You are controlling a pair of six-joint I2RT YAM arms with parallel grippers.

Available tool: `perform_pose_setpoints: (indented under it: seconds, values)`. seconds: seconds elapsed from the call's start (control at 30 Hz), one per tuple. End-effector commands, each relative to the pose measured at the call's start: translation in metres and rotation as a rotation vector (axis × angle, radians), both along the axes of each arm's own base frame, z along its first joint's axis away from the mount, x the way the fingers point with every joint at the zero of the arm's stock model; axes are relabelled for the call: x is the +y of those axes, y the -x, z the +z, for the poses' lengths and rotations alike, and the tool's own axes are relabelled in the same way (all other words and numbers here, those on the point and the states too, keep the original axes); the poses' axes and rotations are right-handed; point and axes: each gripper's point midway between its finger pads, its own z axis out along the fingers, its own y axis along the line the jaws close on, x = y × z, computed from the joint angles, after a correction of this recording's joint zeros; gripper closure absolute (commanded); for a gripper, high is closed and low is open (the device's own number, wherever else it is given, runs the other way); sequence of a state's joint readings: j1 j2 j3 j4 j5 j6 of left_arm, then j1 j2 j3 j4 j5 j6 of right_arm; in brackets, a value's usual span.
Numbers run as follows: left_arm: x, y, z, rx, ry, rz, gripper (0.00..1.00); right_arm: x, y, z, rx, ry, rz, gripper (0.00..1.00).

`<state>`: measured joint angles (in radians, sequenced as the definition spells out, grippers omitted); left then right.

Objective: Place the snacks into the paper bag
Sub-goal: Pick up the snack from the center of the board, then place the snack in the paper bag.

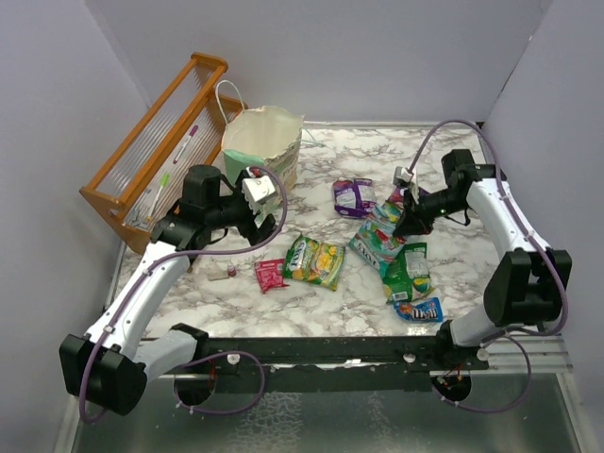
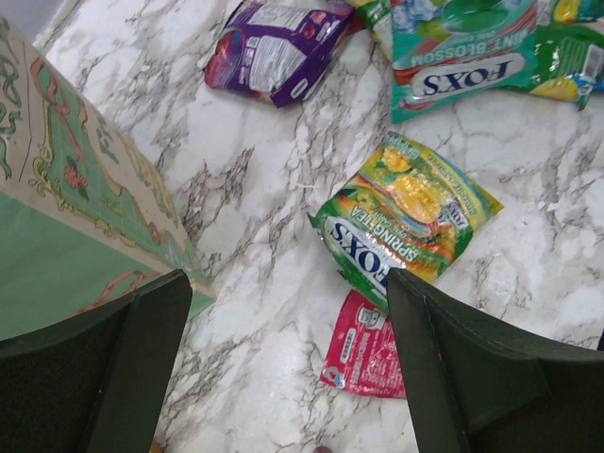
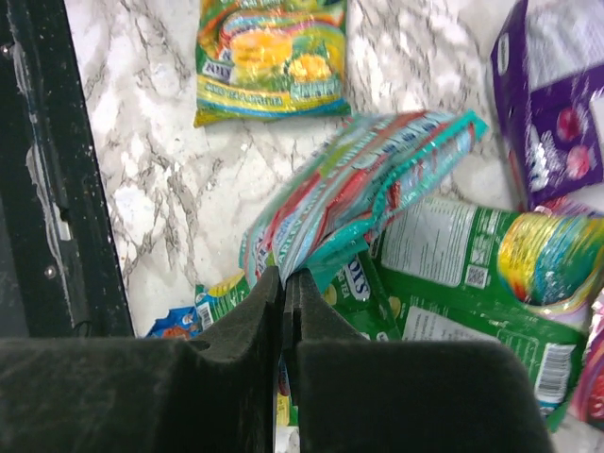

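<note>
The mint-green and cream paper bag (image 1: 269, 142) stands open at the back left; its printed side shows in the left wrist view (image 2: 66, 217). My left gripper (image 1: 260, 195) is open and empty beside the bag, above the table (image 2: 288, 283). A red packet (image 2: 363, 349) and a yellow-green packet (image 2: 406, 217) lie just to its right. My right gripper (image 1: 406, 228) is shut on the edge of a teal packet (image 3: 368, 179), jaws pinched together (image 3: 288, 283), over a pile of green packets (image 3: 453, 264). A purple packet (image 1: 353, 196) lies behind the pile.
An orange slatted rack (image 1: 156, 142) leans at the far left. A tiny red-capped tube (image 1: 225, 275) lies by the red packet (image 1: 270, 275). A green packet (image 1: 409, 272) and a blue packet (image 1: 419, 309) lie near the black front rail (image 1: 321, 349).
</note>
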<state>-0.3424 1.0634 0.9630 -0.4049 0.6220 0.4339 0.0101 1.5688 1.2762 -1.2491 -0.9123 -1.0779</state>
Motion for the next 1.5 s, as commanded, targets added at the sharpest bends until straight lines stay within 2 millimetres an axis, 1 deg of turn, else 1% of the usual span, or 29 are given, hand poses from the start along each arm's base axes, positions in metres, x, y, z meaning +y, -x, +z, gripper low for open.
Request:
perform_pose_setpoints:
  seconds: [0.0,0.1,0.17,0.27,0.5,0.6,0.63,0.67,0.7,0.87,0.97,1.07,1.1,1.17,1.2,1.33,1.4,1.47]
  values:
    - [-0.021,0.009,0.023,0.030,0.083,-0.081,0.14,0.025,0.000,0.047,-0.180,-0.063,0.064,0.99]
    - [-0.031,0.008,0.035,0.029,0.092,-0.111,0.14,0.039,0.001,0.069,-0.272,-0.074,0.084,0.99]
    - [-0.040,0.008,0.047,0.023,0.107,-0.141,0.14,0.050,0.005,0.084,-0.326,-0.083,0.110,0.99]
    - [-0.053,0.010,0.057,0.026,0.126,-0.195,0.14,0.069,0.013,0.100,-0.365,-0.094,0.155,0.99]
    - [-0.080,0.013,0.068,0.047,0.151,-0.340,0.13,0.116,0.037,0.124,-0.451,-0.116,0.289,0.99]
    - [-0.091,0.015,0.071,0.060,0.156,-0.402,0.13,0.131,0.048,0.133,-0.488,-0.141,0.340,0.99]
    - [-0.093,0.018,0.068,0.077,0.157,-0.428,0.13,0.135,0.052,0.136,-0.500,-0.151,0.356,0.99]
    - [-0.095,0.020,0.071,0.078,0.165,-0.459,0.12,0.139,0.055,0.139,-0.508,-0.161,0.371,0.99]
    - [-0.096,0.024,0.070,0.089,0.168,-0.487,0.11,0.141,0.058,0.141,-0.513,-0.170,0.384,0.99]
    - [-0.101,0.039,0.056,0.147,0.189,-0.589,0.09,0.151,0.069,0.149,-0.565,-0.205,0.452,0.99]
    - [-0.105,0.043,0.051,0.177,0.209,-0.626,0.09,0.152,0.067,0.152,-0.612,-0.217,0.463,0.99]
    - [-0.106,0.047,0.052,0.195,0.225,-0.648,0.10,0.153,0.065,0.155,-0.646,-0.223,0.455,0.99]
    - [-0.106,0.048,0.054,0.193,0.228,-0.650,0.11,0.152,0.065,0.157,-0.660,-0.227,0.449,0.99]
    - [-0.105,0.051,0.046,0.222,0.230,-0.648,0.16,0.152,0.064,0.160,-0.687,-0.235,0.434,0.99]
    - [-0.105,0.053,0.045,0.229,0.234,-0.649,0.19,0.151,0.064,0.160,-0.694,-0.237,0.430,0.99]
    - [-0.105,0.057,0.047,0.253,0.259,-0.651,0.33,0.150,0.063,0.156,-0.696,-0.227,0.424,0.99]
    - [-0.105,0.058,0.048,0.258,0.267,-0.650,0.44,0.150,0.062,0.154,-0.697,-0.227,0.417,0.99]
    - [-0.105,0.059,0.049,0.260,0.275,-0.652,0.50,0.150,0.062,0.151,-0.696,-0.224,0.408,0.99]
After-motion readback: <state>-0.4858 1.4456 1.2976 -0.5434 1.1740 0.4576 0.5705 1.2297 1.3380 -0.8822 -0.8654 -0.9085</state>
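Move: The teal snack packet is already in the right fingers, hanging some 5 cm left of and 5 cm below that hand. From the open left gripper it lies roughly 28 cm to the right, level fore and aft and about 13 cm lower. The yellow-green packet lies on the table 10 cm right of the left hand and 20 cm down; the paper bag stands about 16 cm ahead of the left hand, 5 cm left. The left gripper itself is around 33 cm left of the right hand, some 8 cm higher. Keep the right fingers shut on the teal packet and carry it left and up, about 14 cm each way, drawing back a little and turning counter-clockwise, towards the left gripper. Meanwhile bring the open left gripper right about 10 cm, rising, then back and slightly down while turning some 35 degrees clockwise; last, start closing its fingers around the packet's free end. ##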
